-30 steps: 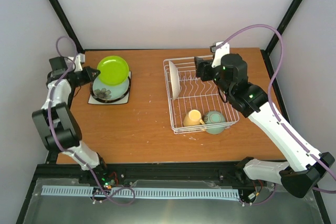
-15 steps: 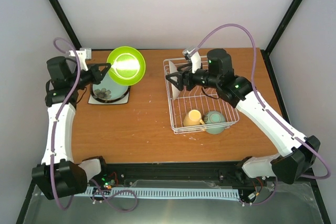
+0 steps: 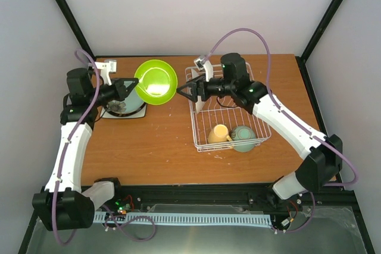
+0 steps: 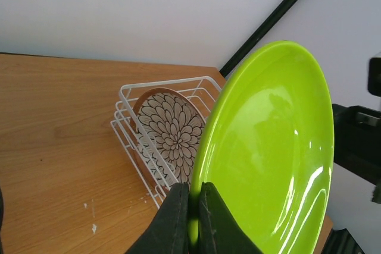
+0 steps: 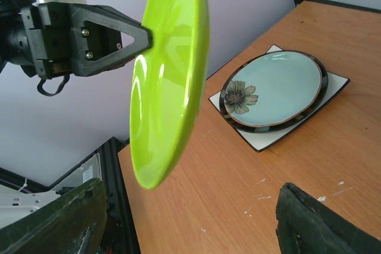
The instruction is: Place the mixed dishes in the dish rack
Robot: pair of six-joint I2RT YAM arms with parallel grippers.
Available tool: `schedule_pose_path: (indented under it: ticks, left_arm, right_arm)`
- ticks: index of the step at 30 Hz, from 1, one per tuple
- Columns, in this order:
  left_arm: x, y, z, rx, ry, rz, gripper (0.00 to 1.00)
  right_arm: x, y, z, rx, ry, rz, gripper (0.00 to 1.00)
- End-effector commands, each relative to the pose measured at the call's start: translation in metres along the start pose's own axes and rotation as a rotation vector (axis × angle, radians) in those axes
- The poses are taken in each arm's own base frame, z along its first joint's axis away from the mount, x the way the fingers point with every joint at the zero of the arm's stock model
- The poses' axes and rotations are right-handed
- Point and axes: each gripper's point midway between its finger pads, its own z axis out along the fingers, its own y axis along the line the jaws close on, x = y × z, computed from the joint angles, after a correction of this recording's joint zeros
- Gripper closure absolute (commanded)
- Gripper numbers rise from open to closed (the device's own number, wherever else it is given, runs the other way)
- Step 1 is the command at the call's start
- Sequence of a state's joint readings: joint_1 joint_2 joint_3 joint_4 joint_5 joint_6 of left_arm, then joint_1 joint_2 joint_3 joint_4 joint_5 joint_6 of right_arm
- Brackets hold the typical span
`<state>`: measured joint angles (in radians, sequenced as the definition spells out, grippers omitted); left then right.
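My left gripper (image 3: 136, 85) is shut on the rim of the lime-green plate (image 3: 156, 81), holding it on edge in the air between the plate stack and the dish rack (image 3: 257, 124). In the left wrist view both fingers (image 4: 176, 218) pinch the lime-green plate (image 4: 271, 153). My right gripper (image 3: 180, 92) stands open just right of the plate, level with it. In the right wrist view the lime-green plate (image 5: 169, 81) hangs ahead of the gripper (image 5: 187, 224), not between the fingers. A flower-patterned plate (image 4: 169, 135) stands upright in the rack. A yellow mug (image 3: 219, 133) and a mint bowl (image 3: 243, 137) lie at its near end.
A pale green dark-rimmed plate (image 5: 277, 90) lies on a white square plate (image 5: 333, 84) at the table's left rear, behind the left gripper. Black frame posts (image 3: 65, 10) stand at the back corners.
The left arm lifted the lime-green plate off the stack, tipped it on edge and carried it right toward the rack. The right gripper swung left from over the rack to face it.
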<state>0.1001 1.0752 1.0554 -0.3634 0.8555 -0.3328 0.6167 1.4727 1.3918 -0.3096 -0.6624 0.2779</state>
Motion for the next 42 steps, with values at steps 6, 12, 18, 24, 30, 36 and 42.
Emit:
schedule_pose_path:
  ticks: [6,12,18,24,30,36,42]
  left_arm:
    - [-0.012,-0.021,0.000,0.044,-0.043,0.027,0.99]
    - [-0.007,-0.033,0.013,0.076,-0.019,0.028,0.99]
    - [0.004,-0.055,0.037,0.121,0.022,0.036,0.99]
    - [0.010,-0.054,0.052,0.121,0.058,0.033,0.90]
    - [0.004,-0.037,0.053,-0.007,0.051,0.072,0.10]
    - [-0.032,-0.009,0.026,-0.289,-0.081,0.149,0.00]
    - [-0.060,0.018,-0.025,-0.597,-0.250,0.216,0.00]
  right_arm:
    - [-0.022,0.012,0.011,-0.101,-0.036,0.008,0.24]
    - [-0.023,0.013,0.021,-0.147,-0.033,0.036,0.26]
    - [-0.017,0.014,0.023,-0.159,-0.020,0.039,0.53]
    - [-0.023,0.017,0.015,-0.135,-0.050,0.007,0.97]
    - [-0.028,0.011,0.005,-0.050,-0.082,-0.005,0.97]
    - [-0.038,-0.019,-0.020,0.210,-0.160,-0.008,0.97]
    - [-0.058,-0.062,-0.096,0.662,-0.328,0.017,0.97]
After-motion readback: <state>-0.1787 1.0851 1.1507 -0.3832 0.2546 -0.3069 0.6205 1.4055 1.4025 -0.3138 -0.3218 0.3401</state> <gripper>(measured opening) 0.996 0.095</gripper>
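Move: The left hand holds the green plate by its left rim, the plate's middle about 6 cm to its right, 1 cm ahead and 3 cm above; the open right gripper waits some 17 cm to its right, 3 cm back, level. From the right hand the green plate's middle is about 11 cm left, 3 cm ahead and 3 cm up. The patterned plate in the dish rack lies 5 cm right, 8 cm ahead and 14 cm below; the rack's middle 17 cm right, 5 cm ahead, 18 cm below. Handing the green plate over, the left hand carries it about 7 cm right, turning slightly clockwise, while the right hand eases some 2 cm left and closes on the plate's right side. The left fingers then open wide and release the plate, drawing back left and forward as the wrist turns counter-clockwise, and the right hand, keeping its pinch, takes the plate right, up and slightly forward, about 5 cm rightward, turning some 20 degrees clockwise. ##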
